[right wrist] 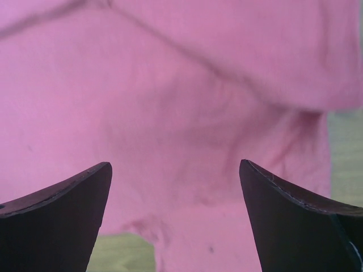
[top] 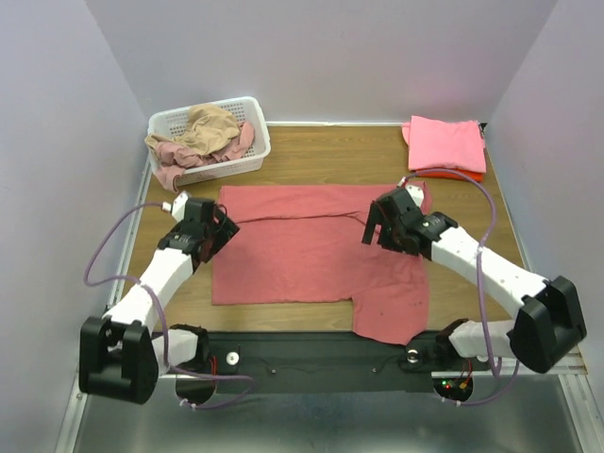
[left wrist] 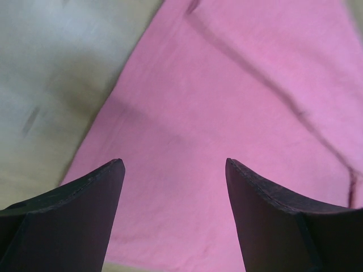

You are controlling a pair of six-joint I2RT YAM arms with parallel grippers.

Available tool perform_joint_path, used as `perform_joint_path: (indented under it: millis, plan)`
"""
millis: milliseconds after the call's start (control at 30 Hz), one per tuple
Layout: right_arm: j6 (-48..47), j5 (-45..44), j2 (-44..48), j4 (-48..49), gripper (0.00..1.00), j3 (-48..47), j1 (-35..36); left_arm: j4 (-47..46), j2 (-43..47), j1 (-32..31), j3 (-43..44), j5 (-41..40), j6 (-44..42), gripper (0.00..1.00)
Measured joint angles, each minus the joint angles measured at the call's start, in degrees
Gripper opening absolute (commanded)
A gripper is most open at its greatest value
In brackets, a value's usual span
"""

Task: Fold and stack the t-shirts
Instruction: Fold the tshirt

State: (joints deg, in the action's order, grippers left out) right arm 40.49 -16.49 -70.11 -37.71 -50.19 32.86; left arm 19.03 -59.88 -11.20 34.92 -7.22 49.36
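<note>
A dusty red t-shirt (top: 311, 250) lies spread flat across the middle of the table, its top part folded down along a crease, one sleeve hanging toward the near edge. My left gripper (top: 222, 229) hovers open over the shirt's left edge; in the left wrist view the cloth (left wrist: 227, 113) fills the space between the fingers of the gripper (left wrist: 174, 164). My right gripper (top: 377, 226) stands open over the shirt's upper right part. The right wrist view shows the gripper (right wrist: 176, 167) above wrinkled cloth (right wrist: 170, 85), holding nothing.
A white lattice basket (top: 236, 168) at the back left holds a tan shirt (top: 209, 125) and a pale rose one (top: 170, 162). At the back right, a folded bright pink shirt (top: 445, 143) rests on an orange-red one (top: 453, 174). Bare wooden table (top: 311, 151) lies between them.
</note>
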Motion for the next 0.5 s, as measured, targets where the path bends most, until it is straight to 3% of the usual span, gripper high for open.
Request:
perform_joint_path:
  millis: [233,500]
  plan:
    - [-0.74,-7.23,-14.84,1.33,1.00,-10.71,-3.78,-10.21,-16.74,0.00,13.20,-1.25,-5.44,0.84]
    - [-5.03,-6.64,-27.63,5.44,1.00,-15.34,-11.54,-16.50,-33.00,0.00,20.85,-0.11,-8.98,0.84]
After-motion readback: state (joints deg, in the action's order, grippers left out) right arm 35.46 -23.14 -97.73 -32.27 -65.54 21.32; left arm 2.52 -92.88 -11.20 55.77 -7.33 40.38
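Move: The left end of the t-shirt's folded-over far flap lies about 18 cm ahead of the left hand, 3 cm to its left and 7 cm below; the shirt's far-left corner is some 25 cm ahead and 5 cm left, with the basket about 40 cm ahead and 5 cm left. From the right hand, the flap's right end is about 16 cm ahead, 9 cm right and 7 cm below, and the folded pile some 36 cm ahead and 18 cm right. Both open hands travel forward over the spread t-shirt towards the ends of its far flap, the left going about 14 cm in a shallow arc that lifts some 3 cm and then sinks back, drifting barely to the right. The right hand goes some 11 cm forward, bending off to its right and sinking about 5 cm on the way, while its wrist turns about 10 degrees clockwise and rolls its left side down by as much; the fingers of both stay wide apart and no touch on the cloth can be made out. ##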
